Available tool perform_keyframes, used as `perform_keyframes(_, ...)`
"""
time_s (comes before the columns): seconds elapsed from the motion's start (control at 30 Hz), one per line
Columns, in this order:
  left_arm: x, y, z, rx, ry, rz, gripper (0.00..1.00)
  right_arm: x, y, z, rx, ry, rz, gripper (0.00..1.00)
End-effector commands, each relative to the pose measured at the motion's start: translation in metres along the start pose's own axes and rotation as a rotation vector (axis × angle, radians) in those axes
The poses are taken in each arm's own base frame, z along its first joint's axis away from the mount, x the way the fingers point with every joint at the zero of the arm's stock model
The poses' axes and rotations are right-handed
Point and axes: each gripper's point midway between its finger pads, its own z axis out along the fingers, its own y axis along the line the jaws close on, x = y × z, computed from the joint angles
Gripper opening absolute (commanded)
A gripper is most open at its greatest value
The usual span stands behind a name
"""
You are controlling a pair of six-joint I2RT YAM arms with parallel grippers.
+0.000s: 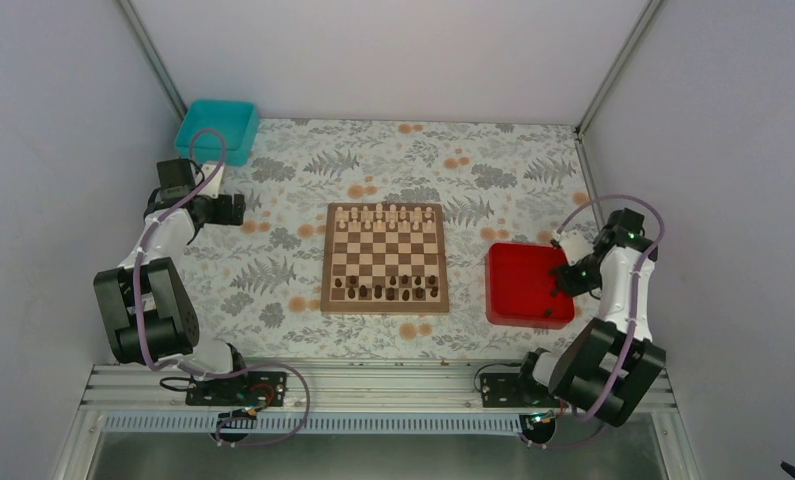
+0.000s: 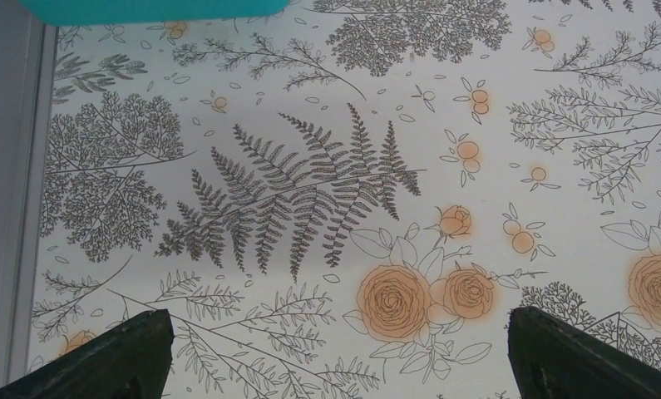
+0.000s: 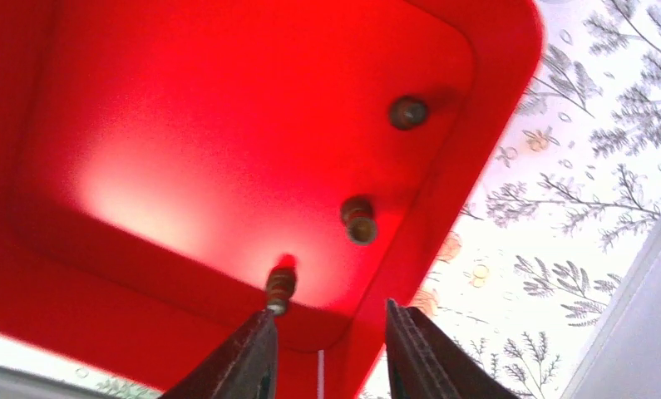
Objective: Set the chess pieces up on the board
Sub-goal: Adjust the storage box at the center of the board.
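The board (image 1: 383,258) lies in the middle of the table. Dark chess pieces (image 1: 388,290) stand along its near rows and pale pieces along the far rows. Three more dark chess pieces lie in the red tray (image 3: 185,125): one (image 3: 407,112) near a corner, one (image 3: 359,220) by the wall, and one (image 3: 280,288) right at the tip of my right gripper's left finger. My right gripper (image 3: 331,320) hovers open over the tray's corner (image 1: 558,278), with nothing between its fingers. My left gripper (image 2: 343,349) hangs open over bare tablecloth, far left of the board (image 1: 235,210).
A teal bin (image 1: 216,130) stands at the back left; its edge (image 2: 152,8) shows at the top of the left wrist view. The red tray (image 1: 513,290) sits right of the board. Grey walls close in on both sides.
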Motion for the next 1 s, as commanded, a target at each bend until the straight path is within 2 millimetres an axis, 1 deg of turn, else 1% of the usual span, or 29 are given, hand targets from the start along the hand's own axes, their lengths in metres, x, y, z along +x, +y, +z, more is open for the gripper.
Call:
perform_keyframes(0.0, -0.004, 0.002, -0.008, -0.009, -0.026, -0.007, 1.0, 0.002, -0.036, 0.005, 0.082, 0.009, 0.058, 0.32)
perform_keyframes(0.07, -0.005, 0.001, -0.008, -0.007, -0.032, -0.005, 1.0, 0.009, -0.051, 0.007, 0.118, 0.033, 0.094, 0.24)
perform_keyframes(0.13, -0.005, 0.002, -0.009, -0.01, -0.034, -0.005, 1.0, 0.016, -0.061, 0.01, 0.138, 0.065, 0.117, 0.17)
perform_keyframes(0.2, -0.004, 0.003, -0.008, -0.015, -0.033, -0.005, 1.0, 0.021, -0.071, 0.014, 0.153, 0.093, 0.134, 0.14)
perform_keyframes(0.3, -0.003, 0.004, -0.006, -0.016, -0.027, -0.008, 1.0, 0.017, -0.084, 0.012, 0.164, 0.084, 0.15, 0.08)
perform_keyframes(0.37, -0.003, 0.004, -0.006, -0.019, -0.027, -0.008, 1.0, 0.014, -0.086, 0.016, 0.143, 0.084, 0.146, 0.05)
perform_keyframes(0.43, -0.003, 0.005, -0.006, -0.02, -0.027, -0.007, 1.0, 0.013, -0.087, 0.024, 0.11, 0.098, 0.142, 0.04)
perform_keyframes(0.57, -0.002, 0.003, -0.004, -0.007, -0.025, -0.008, 1.0, 0.02, -0.079, 0.052, 0.049, 0.187, 0.103, 0.04)
perform_keyframes(0.63, -0.002, 0.003, -0.003, -0.005, -0.021, -0.01, 1.0, 0.011, -0.079, 0.06, 0.05, 0.188, 0.08, 0.04)
perform_keyframes(0.73, -0.001, 0.005, -0.003, -0.013, -0.015, -0.012, 1.0, -0.011, -0.077, 0.064, 0.027, 0.155, 0.066, 0.04)
perform_keyframes(0.77, -0.001, 0.006, -0.004, -0.019, -0.019, -0.012, 1.0, -0.019, -0.076, 0.065, 0.024, 0.146, 0.057, 0.04)
perform_keyframes(0.9, -0.003, 0.008, -0.007, -0.028, -0.026, -0.012, 1.0, -0.039, -0.068, 0.067, 0.013, 0.133, 0.016, 0.04)
perform_keyframes(0.97, -0.003, 0.008, -0.007, -0.029, -0.026, -0.012, 1.0, -0.047, -0.063, 0.075, -0.008, 0.139, -0.003, 0.04)
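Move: The right hand hangs open over the right part of the red storage box; the box's middle lies about 6 cm to its left, 1 cm ahead and 7 cm below. Inside it, one dark piece stands almost beneath, 1 cm left and level, another 5 cm ahead and 1 cm left. The chessboard's middle is some 39 cm left and 7 cm ahead. From the left hand the box is about 65 cm right, 17 cm back. Rightward first, about 8 cm over the storage box's right wall, the right hand shuts its empty fingers while sinking. Outside the wall it drops further, to some 6 cm lower in all, then swings forward about 4 cm and back left 3 cm, fingertips tipping slightly back towards the base, so that the closed fingers come against the wall's outer face near the far corner. ##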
